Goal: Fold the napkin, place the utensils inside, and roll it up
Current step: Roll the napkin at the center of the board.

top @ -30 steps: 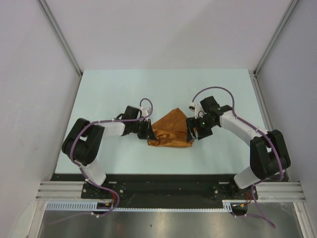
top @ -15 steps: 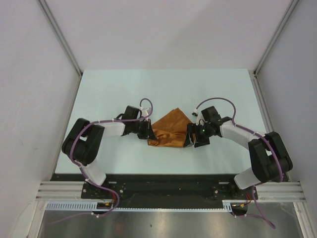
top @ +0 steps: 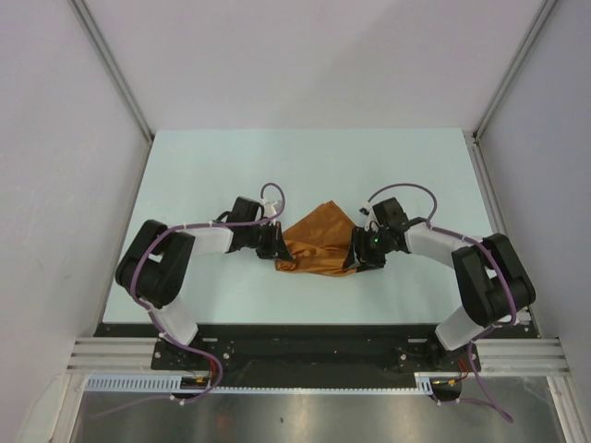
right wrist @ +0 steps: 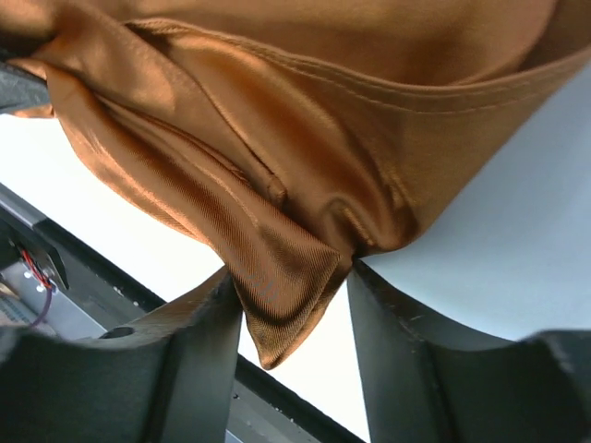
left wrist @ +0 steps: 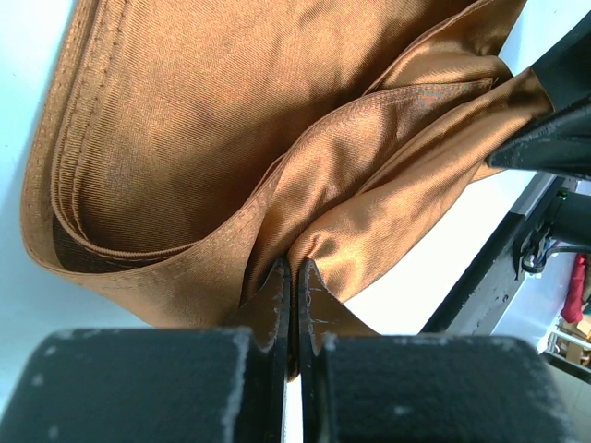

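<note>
The rust-orange napkin (top: 319, 242) lies bunched in folds on the pale table between the two arms. My left gripper (top: 277, 245) is at its left end, and in the left wrist view the gripper (left wrist: 293, 268) is shut on a pinch of the napkin (left wrist: 231, 120). My right gripper (top: 355, 255) is at the napkin's right end. In the right wrist view it (right wrist: 291, 269) stands open, with a pointed corner of the napkin (right wrist: 323, 138) hanging between its fingers (right wrist: 199, 341). The utensils are out of view.
The table's near edge with a black rail (top: 305, 334) runs just below the napkin. Grey walls with metal posts (top: 111, 69) close in the left and right sides. The right arm's dark body (left wrist: 554, 138) shows at the right of the left wrist view.
The right gripper has moved left and down onto the napkin's right corner, and its jaws have narrowed around it. The left gripper has kept its grip and place.
</note>
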Motion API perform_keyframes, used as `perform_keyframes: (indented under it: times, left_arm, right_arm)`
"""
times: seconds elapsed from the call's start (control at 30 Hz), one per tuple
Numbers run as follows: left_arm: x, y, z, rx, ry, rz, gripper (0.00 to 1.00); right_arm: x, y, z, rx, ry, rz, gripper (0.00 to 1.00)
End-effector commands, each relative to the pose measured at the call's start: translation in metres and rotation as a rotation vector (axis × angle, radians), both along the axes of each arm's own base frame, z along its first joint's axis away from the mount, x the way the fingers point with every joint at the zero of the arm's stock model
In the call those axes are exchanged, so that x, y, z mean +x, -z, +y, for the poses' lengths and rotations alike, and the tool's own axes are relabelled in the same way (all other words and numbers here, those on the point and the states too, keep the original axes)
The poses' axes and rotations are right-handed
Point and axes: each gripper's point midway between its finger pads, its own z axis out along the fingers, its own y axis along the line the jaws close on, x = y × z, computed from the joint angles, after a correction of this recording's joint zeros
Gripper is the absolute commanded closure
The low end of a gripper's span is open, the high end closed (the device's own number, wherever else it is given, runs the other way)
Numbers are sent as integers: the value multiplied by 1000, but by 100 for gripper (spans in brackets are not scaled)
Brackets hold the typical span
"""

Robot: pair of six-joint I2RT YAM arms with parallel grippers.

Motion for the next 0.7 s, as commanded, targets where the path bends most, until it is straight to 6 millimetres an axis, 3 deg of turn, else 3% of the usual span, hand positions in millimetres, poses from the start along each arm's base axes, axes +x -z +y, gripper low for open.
perform_keyframes:
  times: [0.0,0.13,0.23,0.33,0.43,0.5,0.63,0.67]
  left_arm:
    - [-5,51,38,223,-72,40,100]
    - [-5,52,39,224,-71,44,100]
    - [-5,52,39,226,-70,53,100]
    - [-6,52,37,218,-67,73,100]
    - [-7,53,37,206,-75,99,100]
    - [-6,55,40,209,-85,120,100]
    - [-6,55,41,205,-94,142,100]
    - [-4,54,41,205,-94,142,100]
  right_arm:
    - [8,5,-9,-30,75,16,49]
    - [10,-3,-19,-72,71,-26,39]
    - [18,-30,-30,-117,59,-125,31]
    - [35,-73,-26,-107,28,-330,26]
    - [42,-110,-2,-115,-88,-560,21]
    - [36,-121,27,-142,-220,-691,21]
    - [24,-119,71,-250,-401,-849,20]
    - [19,-110,79,-307,-435,-871,21]
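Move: Between the right hand's half-open fingers sits the right end of the rolled near edge of the napkin. The roll's middle lies about 6 cm to that hand's left, level with it and at much the same height. The napkin's far corner is some 13 cm ahead and 4 cm left, and the left gripper is about 13 cm to the left, level. From the left hand, which pinches the roll's left end, the roll's middle is about 7 cm to the right. Opening its fingers wide, the right hand lets go of the roll's right end, easing about 2.5 cm right, then climbs fast some 11 cm and swings left by roughly 8 cm to hang above the roll's middle. Its fingertips swing forward nearly 40 degrees as the wrist turns somewhat counter-clockwise. The left hand stays put, still pinching the roll's left end, with a slight tilt. ##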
